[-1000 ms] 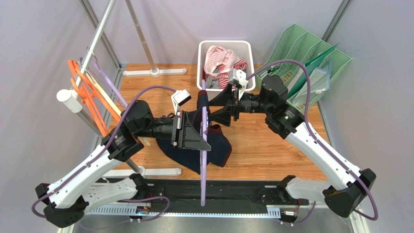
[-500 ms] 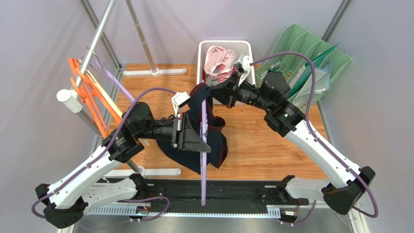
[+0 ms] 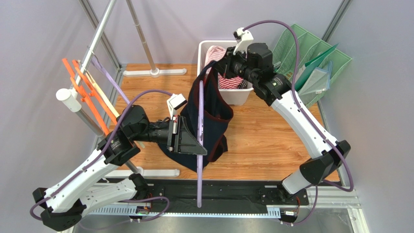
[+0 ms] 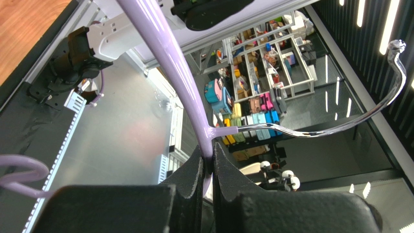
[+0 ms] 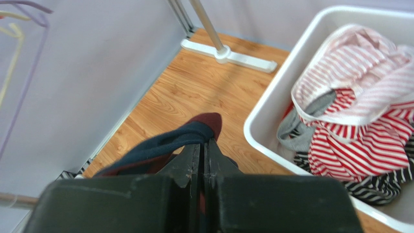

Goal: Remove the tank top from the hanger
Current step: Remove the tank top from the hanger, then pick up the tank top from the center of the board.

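A navy tank top (image 3: pixel 214 116) with dark red trim hangs on a lilac hanger (image 3: pixel 200 141) held above the wooden floor. My left gripper (image 3: pixel 198 141) is shut on the hanger (image 4: pixel 167 53) near its neck; its chrome hook (image 4: pixel 369 109) points away. My right gripper (image 3: pixel 210 72) is shut on a strap of the tank top (image 5: pixel 170 141) and holds it up high beside the white bin, so the cloth stretches from the hanger up to it.
A white bin (image 3: pixel 206 46) of striped clothes (image 5: pixel 359 126) stands at the back. Orange, yellow and lilac hangers (image 3: pixel 85 94) hang on a rail at the left. A rack foot (image 5: pixel 228 56) lies at the back. Green file trays (image 3: pixel 311 53) stand at the right.
My right gripper rose and moved back toward the bin, pulling the strap up and stretching the tank top. My left gripper and the hanger stayed nearly in place, shifting slightly down.
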`<state>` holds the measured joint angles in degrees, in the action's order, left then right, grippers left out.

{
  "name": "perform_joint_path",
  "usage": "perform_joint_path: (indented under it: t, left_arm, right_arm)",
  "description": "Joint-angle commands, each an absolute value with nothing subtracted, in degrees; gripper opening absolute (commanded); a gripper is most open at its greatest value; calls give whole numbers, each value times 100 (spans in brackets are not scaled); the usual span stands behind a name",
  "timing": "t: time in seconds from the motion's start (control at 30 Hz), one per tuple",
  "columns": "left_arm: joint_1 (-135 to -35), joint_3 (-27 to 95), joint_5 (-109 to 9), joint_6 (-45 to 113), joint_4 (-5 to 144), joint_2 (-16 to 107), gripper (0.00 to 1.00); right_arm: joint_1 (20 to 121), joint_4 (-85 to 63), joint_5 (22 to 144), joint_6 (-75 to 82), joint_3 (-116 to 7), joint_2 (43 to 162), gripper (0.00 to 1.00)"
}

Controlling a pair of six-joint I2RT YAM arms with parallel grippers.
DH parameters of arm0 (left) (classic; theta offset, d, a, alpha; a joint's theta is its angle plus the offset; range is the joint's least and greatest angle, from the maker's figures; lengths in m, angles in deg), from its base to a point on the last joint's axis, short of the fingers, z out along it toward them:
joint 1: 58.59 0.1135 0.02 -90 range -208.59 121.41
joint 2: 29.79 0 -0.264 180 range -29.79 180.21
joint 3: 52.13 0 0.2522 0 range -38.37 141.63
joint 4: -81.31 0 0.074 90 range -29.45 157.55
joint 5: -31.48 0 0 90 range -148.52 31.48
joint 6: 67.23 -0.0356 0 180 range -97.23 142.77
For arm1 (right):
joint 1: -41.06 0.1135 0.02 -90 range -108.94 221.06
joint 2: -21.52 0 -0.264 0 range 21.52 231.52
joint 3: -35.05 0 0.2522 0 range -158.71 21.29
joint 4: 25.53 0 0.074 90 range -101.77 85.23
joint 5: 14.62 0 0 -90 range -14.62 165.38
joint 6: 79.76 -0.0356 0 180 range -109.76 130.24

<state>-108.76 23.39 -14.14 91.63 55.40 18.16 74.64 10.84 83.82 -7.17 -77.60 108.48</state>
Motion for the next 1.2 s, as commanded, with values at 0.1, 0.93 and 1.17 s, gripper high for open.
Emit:
perform_joint_path:
  t: [0.1,0.93,1.17]
  left_arm:
    - [-10895,2754,-1352,8843,5384,1557,0]
    - [-10904,4530,-1554,8052,5112,2418,0]
    - [-10895,4355,-1686,7849,4909,2268,0]
  right_arm:
    - [7253,1443,8311,-1085,-7514,10687,0]
    - [9203,62,8470,-1323,-4402,11574,57]
    - [9204,334,7073,-849,-3883,11275,100]
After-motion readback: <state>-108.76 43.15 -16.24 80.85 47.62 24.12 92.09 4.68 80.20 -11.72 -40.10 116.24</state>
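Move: My right hand grips a strap of the dark tank top some 38 cm above the table and 14 cm out from the spot it is bound for, which lies about 6 cm to the left. The hanger's far end is about 7 cm left and 6 cm back, roughly level; the basket is 13 cm ahead, 5 cm right, 29 cm below. From my left hand, holding the hanger, that table spot is about 20 cm ahead, straight out, 40 cm down. I bring the tank top's strap down with my right hand, about 32 cm, drawing back some 13 cm and a little left, away from the basket and in under the hanger. The wrist tips the fingers downward, and near the bottom they open wide and let go of the cloth. Meanwhile my left hand keeps its pinch on the hanger, lifting it about 8 cm and tilting its far end up. ##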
